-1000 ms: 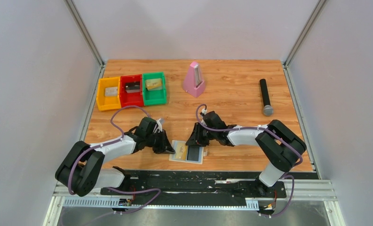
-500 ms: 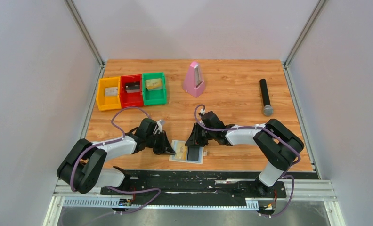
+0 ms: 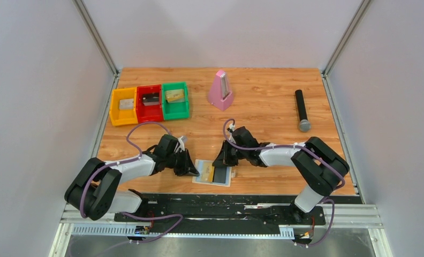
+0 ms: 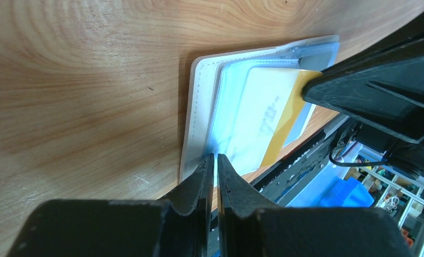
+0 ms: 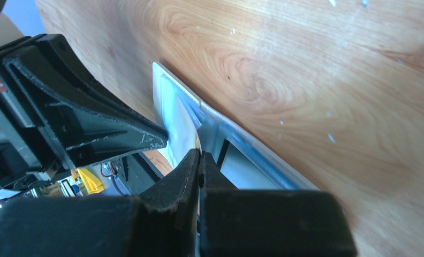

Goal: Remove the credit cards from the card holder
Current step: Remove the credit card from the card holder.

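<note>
The card holder lies spread open near the table's front edge, cream rim round pale blue panels. My left gripper is shut on the outer edge of its left blue panel. A yellow credit card sits in that panel with its gold edge raised. My right gripper is shut on that edge, where a thin yellow sliver shows between the fingertips. The dark credit card lies in the right panel.
Yellow, red and green bins stand at the back left. A pink metronome is at the back centre, a black microphone at the right. The black rail runs just below the holder.
My right gripper's jaws have closed onto the yellow card's edge, and the card now shows as a narrower strip. Both arms have barely moved; the left grip is unchanged.
</note>
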Controlling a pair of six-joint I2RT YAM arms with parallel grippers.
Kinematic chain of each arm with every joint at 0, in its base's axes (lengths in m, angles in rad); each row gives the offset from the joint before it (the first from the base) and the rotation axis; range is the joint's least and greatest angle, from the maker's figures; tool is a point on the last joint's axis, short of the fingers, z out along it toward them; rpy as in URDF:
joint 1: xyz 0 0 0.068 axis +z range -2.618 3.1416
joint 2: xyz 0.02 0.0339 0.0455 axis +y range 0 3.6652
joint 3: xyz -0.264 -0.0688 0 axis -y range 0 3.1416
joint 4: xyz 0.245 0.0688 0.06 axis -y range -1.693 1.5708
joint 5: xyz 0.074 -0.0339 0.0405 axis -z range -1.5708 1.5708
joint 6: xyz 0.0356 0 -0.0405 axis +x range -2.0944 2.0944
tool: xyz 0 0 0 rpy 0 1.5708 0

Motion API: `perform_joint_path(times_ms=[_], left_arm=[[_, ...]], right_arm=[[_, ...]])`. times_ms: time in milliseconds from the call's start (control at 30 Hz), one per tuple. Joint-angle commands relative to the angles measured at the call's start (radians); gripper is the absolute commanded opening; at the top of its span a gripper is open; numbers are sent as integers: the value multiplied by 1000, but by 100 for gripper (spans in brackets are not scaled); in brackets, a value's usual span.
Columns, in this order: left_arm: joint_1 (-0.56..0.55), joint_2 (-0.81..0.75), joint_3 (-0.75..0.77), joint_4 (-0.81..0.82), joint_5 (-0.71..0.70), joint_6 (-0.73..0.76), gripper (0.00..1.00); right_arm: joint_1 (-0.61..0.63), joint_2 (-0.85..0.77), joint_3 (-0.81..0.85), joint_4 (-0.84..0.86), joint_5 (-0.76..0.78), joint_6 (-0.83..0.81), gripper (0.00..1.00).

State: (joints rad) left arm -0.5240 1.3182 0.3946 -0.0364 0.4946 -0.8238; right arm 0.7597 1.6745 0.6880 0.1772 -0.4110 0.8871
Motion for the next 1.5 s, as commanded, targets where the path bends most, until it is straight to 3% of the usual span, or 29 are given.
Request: perform_joint_path(times_ms=[0, 167, 433, 667, 800, 933, 1067, 1267, 1467], left_arm=[[-5, 51, -23, -66, -106, 46, 16], [-5, 85, -24, -40, -100, 42, 16], [-5, 40, 48, -96, -56, 69, 18], [-5, -111, 152, -152, 13, 42, 42], [-5, -213, 130, -36, 67, -54, 49], [-5, -292, 55, 224, 102, -179, 54], [-6, -352, -3, 363, 83, -255, 55], [-13, -378, -25, 477, 52, -296, 57], [-29, -301, -3, 533, 46, -313, 59]], right_arm=[[-19, -84, -45, -8, 11, -49, 0], [-59, -108, -79, -12, -51, -69, 0], [-94, -323, -65, -240, 19, -77, 0], [-94, -498, -65, -305, 132, 76, 0], [-94, -575, -110, -197, 212, 208, 0], [-91, -657, -186, -49, 309, 369, 0], [-88, -720, -241, 27, 408, 482, 0], [-70, -791, -308, 85, 517, 567, 0], [-56, -806, -344, 142, 513, 591, 0]])
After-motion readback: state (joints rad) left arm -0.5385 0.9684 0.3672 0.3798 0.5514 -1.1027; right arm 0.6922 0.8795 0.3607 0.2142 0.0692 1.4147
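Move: The right gripper already pinches the gold credit card by its right edge, the card's middle some 3 cm to the left, 2 cm back and 1 cm lower. The card holder's middle lies about 3 cm back and 1 cm left of the right hand, the dark card about 3 cm back and 2 cm to its right. From the left hand, its fingertips on the holder's left part, the gold card's middle is about 3 cm to the right, level fore and aft. Keep the left fingertips pressing on the holder's left part while the right gripper, still pinching the gold card, draws it rightward about 3 cm; then lift it some 14 cm clear, bearing further right and a little forward, and swing the wrist about 45 degrees clockwise. Bring the left gripper off the holder, up some 16 cm, tilting its fingers upward and opening them to over half. ##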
